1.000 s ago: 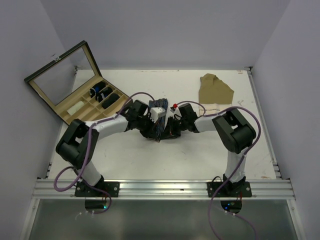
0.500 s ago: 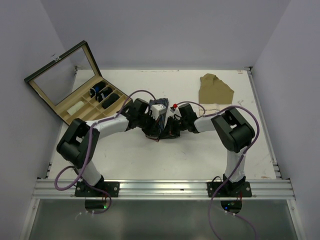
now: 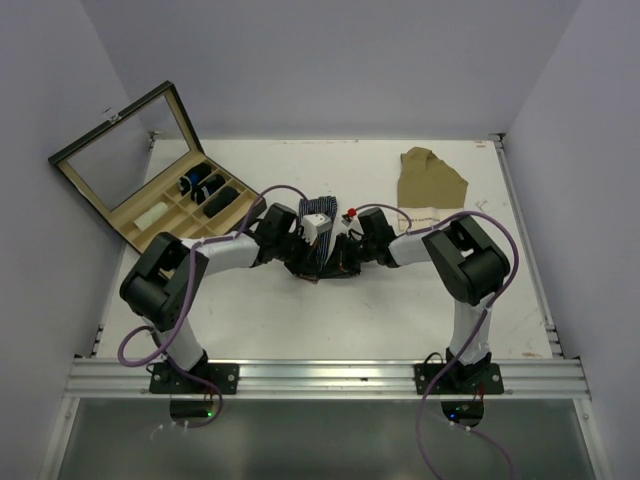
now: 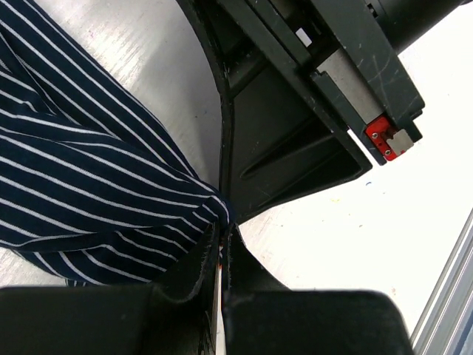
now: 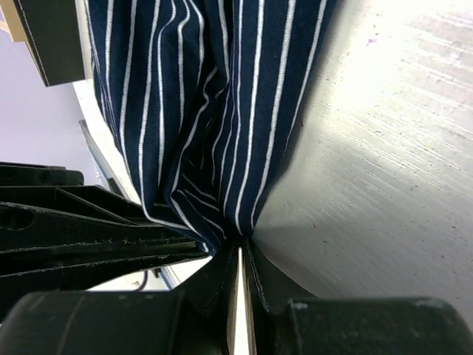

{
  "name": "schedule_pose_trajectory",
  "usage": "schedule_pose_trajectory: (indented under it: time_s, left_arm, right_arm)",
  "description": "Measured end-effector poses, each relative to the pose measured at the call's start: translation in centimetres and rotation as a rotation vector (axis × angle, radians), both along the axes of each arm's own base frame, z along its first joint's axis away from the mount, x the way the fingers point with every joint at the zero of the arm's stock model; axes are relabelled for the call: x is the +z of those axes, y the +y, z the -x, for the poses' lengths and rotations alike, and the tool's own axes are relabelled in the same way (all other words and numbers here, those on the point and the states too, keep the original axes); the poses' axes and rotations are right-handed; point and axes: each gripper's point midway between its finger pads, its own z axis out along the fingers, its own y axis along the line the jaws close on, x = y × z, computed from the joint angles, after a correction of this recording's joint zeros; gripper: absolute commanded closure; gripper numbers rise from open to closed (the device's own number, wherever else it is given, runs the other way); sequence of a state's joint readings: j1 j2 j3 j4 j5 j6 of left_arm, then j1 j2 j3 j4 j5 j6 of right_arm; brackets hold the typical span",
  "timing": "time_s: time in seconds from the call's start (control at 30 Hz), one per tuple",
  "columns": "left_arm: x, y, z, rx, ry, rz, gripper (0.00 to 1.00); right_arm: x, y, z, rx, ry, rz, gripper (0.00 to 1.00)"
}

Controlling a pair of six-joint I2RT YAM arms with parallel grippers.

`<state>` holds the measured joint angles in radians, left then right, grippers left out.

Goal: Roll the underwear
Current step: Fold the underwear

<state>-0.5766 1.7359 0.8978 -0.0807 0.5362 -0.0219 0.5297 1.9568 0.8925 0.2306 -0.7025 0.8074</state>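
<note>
The underwear (image 3: 322, 243), navy with thin white stripes, lies bunched at the table's middle between both wrists. My left gripper (image 3: 303, 258) is shut on its edge. In the left wrist view the striped cloth (image 4: 89, 170) runs into the pinched fingertips (image 4: 224, 231), with the right arm's dark body (image 4: 295, 111) just behind. My right gripper (image 3: 340, 256) is shut on the same near end, close beside the left. In the right wrist view the folds of the underwear (image 5: 214, 111) gather into the closed tips (image 5: 240, 248), and the left gripper's fingers (image 5: 74, 237) lie close on the left.
An open wooden box (image 3: 150, 215) with a glass lid stands at the back left, with dark rolled items (image 3: 200, 185) in its compartments. A tan cloth (image 3: 430, 178) lies at the back right. The table's metal rail (image 3: 330, 375) runs along the near edge.
The left arm's forearm and wrist have shifted slightly right, towards the underwear. Both grips hold and the cloth has hardly moved.
</note>
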Motion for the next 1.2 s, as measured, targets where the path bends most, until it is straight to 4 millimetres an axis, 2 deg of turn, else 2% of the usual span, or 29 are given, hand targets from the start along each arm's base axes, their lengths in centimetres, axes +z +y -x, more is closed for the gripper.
schedule_pose_trajectory:
  time_s: [0.1, 0.17, 0.23, 0.3, 0.37, 0.5, 0.6, 0.7, 0.8, 0.9, 1.03, 1.2]
  left_arm:
    - [0.0, 0.0, 0.1, -0.005, -0.002, 0.003, 1.00]
    - [-0.1, 0.0, 0.1, -0.010, -0.004, 0.001, 1.00]
    - [-0.2, 0.2, 0.2, -0.016, -0.005, -0.005, 1.00]
    - [-0.3, 0.2, 0.3, -0.027, -0.008, -0.009, 1.00]
    - [-0.4, 0.3, 0.5, -0.036, -0.010, -0.012, 1.00]
    - [-0.5, 0.4, 0.5, -0.054, -0.019, -0.019, 1.00]
    - [-0.5, 0.6, 0.7, -0.069, -0.023, -0.030, 1.00]
    - [-0.5, 0.8, 0.9, -0.086, -0.027, -0.042, 1.00]
    - [-0.5, 1.2, 1.1, -0.101, -0.029, -0.060, 1.00]
    - [-0.5, 1.4, 1.1, -0.114, -0.032, -0.078, 1.00]
    - [-0.5, 1.6, 1.1, -0.126, -0.036, -0.089, 1.00]
    - [-0.5, 1.6, 1.1, -0.134, -0.041, -0.092, 1.00]
  right_arm:
    - [0.0, 0.0, 0.0, 0.006, -0.004, 0.002, 0.83]
    - [0.2, -0.2, 0.0, 0.016, -0.009, 0.006, 0.73]
    - [0.6, -1.0, -0.4, 0.018, -0.030, 0.020, 0.65]
    - [1.2, -2.2, -1.4, 0.004, -0.059, 0.043, 0.63]
    - [2.3, -3.7, -3.5, -0.032, -0.095, 0.067, 0.60]
    - [4.9, -5.3, -8.2, -0.098, -0.193, 0.085, 0.57]
    - [6.9, -5.1, -10.8, -0.127, -0.257, 0.089, 0.55]
    - [8.0, -4.3, -13.1, -0.142, -0.297, 0.086, 0.55]
    - [7.5, -3.5, -15.3, -0.158, -0.301, 0.092, 0.53]
    - [5.4, -3.3, -16.3, -0.177, -0.243, 0.128, 0.50]
    - [2.6, -4.0, -15.6, -0.196, -0.143, 0.192, 0.44]
    - [2.1, -4.4, -15.0, -0.203, -0.109, 0.219, 0.50]
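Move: About 16 cm ahead of the right hand and 3 cm to its right, at much the same height, lies the underwear's far right corner. The khaki garment is some 20 cm ahead of that hand and 24 cm to its right; the open box's middle sits about 14 cm ahead and 32 cm to its left. From the left hand, the same corner is roughly 18 cm ahead and 5 cm right. Letting go of the underwear's near end, the right hand opens to about half, swings some 15 cm forward and about 4 cm right in an arc that rises about 8 cm, then comes down with its fingers open astride the far right edge. The left fingers keep their pinch on the near end, easing back and left by a centimetre or two and turning slightly clockwise. ##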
